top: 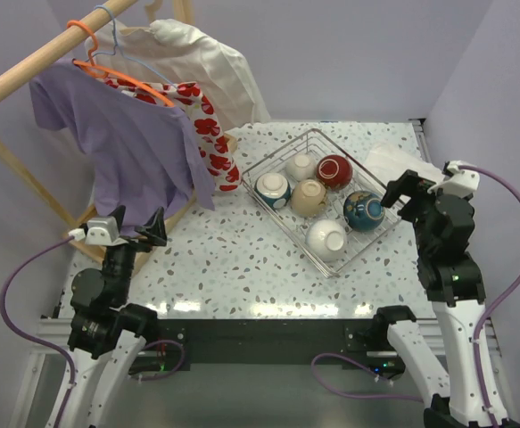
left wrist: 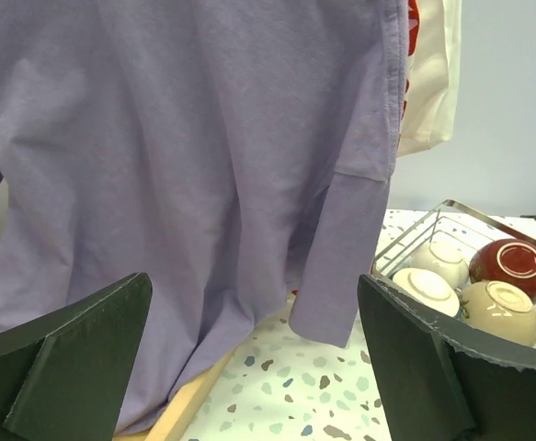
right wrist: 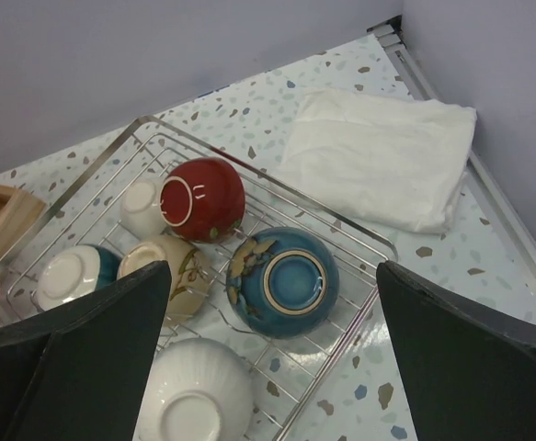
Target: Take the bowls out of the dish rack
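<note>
The silver wire dish rack [top: 282,149] stands right of centre and holds six bowls, bases up: cream [top: 301,167], dark red [top: 334,171], teal-banded [top: 273,189], beige [top: 309,198], dark blue patterned [top: 364,210] and white [top: 326,239]. My right gripper [top: 404,191] is open and empty, just right of the rack. In the right wrist view it [right wrist: 272,367] hovers above the dark blue bowl [right wrist: 283,280] and the white bowl [right wrist: 194,395]. My left gripper [top: 148,232] is open and empty at the near left, far from the rack. In its wrist view it [left wrist: 254,367] faces the purple shirt.
A wooden clothes rail [top: 37,62] at the far left carries a purple shirt [top: 126,143], a red-flowered cloth [top: 210,120] and a white garment [top: 202,62]. The shirt [left wrist: 185,165] hangs close before my left gripper. A folded white cloth [right wrist: 378,156] lies right of the rack, by the wall.
</note>
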Controlling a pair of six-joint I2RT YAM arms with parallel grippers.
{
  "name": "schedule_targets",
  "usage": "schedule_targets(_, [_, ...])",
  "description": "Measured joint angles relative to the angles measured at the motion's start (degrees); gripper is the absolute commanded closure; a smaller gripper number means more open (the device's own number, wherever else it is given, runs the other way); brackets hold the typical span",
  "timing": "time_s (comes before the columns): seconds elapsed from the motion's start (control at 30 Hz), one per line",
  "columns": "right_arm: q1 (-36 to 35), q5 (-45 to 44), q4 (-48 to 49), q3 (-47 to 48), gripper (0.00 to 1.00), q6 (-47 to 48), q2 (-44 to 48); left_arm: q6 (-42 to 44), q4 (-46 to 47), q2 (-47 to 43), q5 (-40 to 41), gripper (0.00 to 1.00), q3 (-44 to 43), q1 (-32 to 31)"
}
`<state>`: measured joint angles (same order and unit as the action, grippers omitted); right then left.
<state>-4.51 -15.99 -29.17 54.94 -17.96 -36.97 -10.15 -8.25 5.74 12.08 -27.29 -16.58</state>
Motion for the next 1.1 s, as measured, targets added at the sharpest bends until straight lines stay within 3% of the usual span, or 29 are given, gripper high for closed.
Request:
schedule_targets(0.27, [-0.2, -1.42, -1.05, 0.07, 0.01, -0.46, -0.63, 0.04, 2.01, 1.62, -6.05, 0.0, 1.14, -0.07])
schedule_targets(0.53, [-1.18, -2.99, -2.21, -1.14, 0.01, -3.23, -0.96, 0.02, 2.99, 11.34, -16.22, 0.0, 1.16, -0.07])
schedule_targets(0.83, [-1.22, -7.32, -12.48, -1.36, 0.01, -10.29, -3.61, -0.13, 3.08, 21.4, -24.35, 0.0, 0.5, -0.09])
schedule_targets(1.1, [-1.22, -6.86, -21.14, -3.34, 0.01, -16.68, -4.66, -0.17, 3.87, 21.51, -25.38, 0.0, 0.5, -0.17])
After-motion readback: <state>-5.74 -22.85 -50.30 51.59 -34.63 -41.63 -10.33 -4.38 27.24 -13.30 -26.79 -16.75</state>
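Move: The right hand is above the rack's right side: the blue bowl lies about 9 cm ahead, 3 cm to its left and 23 cm below. The large white bowl sits 10 cm left of the blue one and 8 cm nearer, the red bowl 8 cm left of the blue one and 11 cm farther out. For the left hand, the blue-and-white bowl is some 27 cm ahead, 28 cm right and 22 cm down, with the beige bowl 10 cm to that bowl's right and 2 cm nearer. Down towards the blue bowl's height goes the right hand, slowly at first, then faster, sinking some 11 cm while drawing back about 4 cm; its wide-open fingers tip down and swing a little clockwise. The left hand, also open, sweeps about 9 cm right, sinks 7 cm and edges forward towards the rack, turning some 25 degrees clockwise and tipping down before it settles. ##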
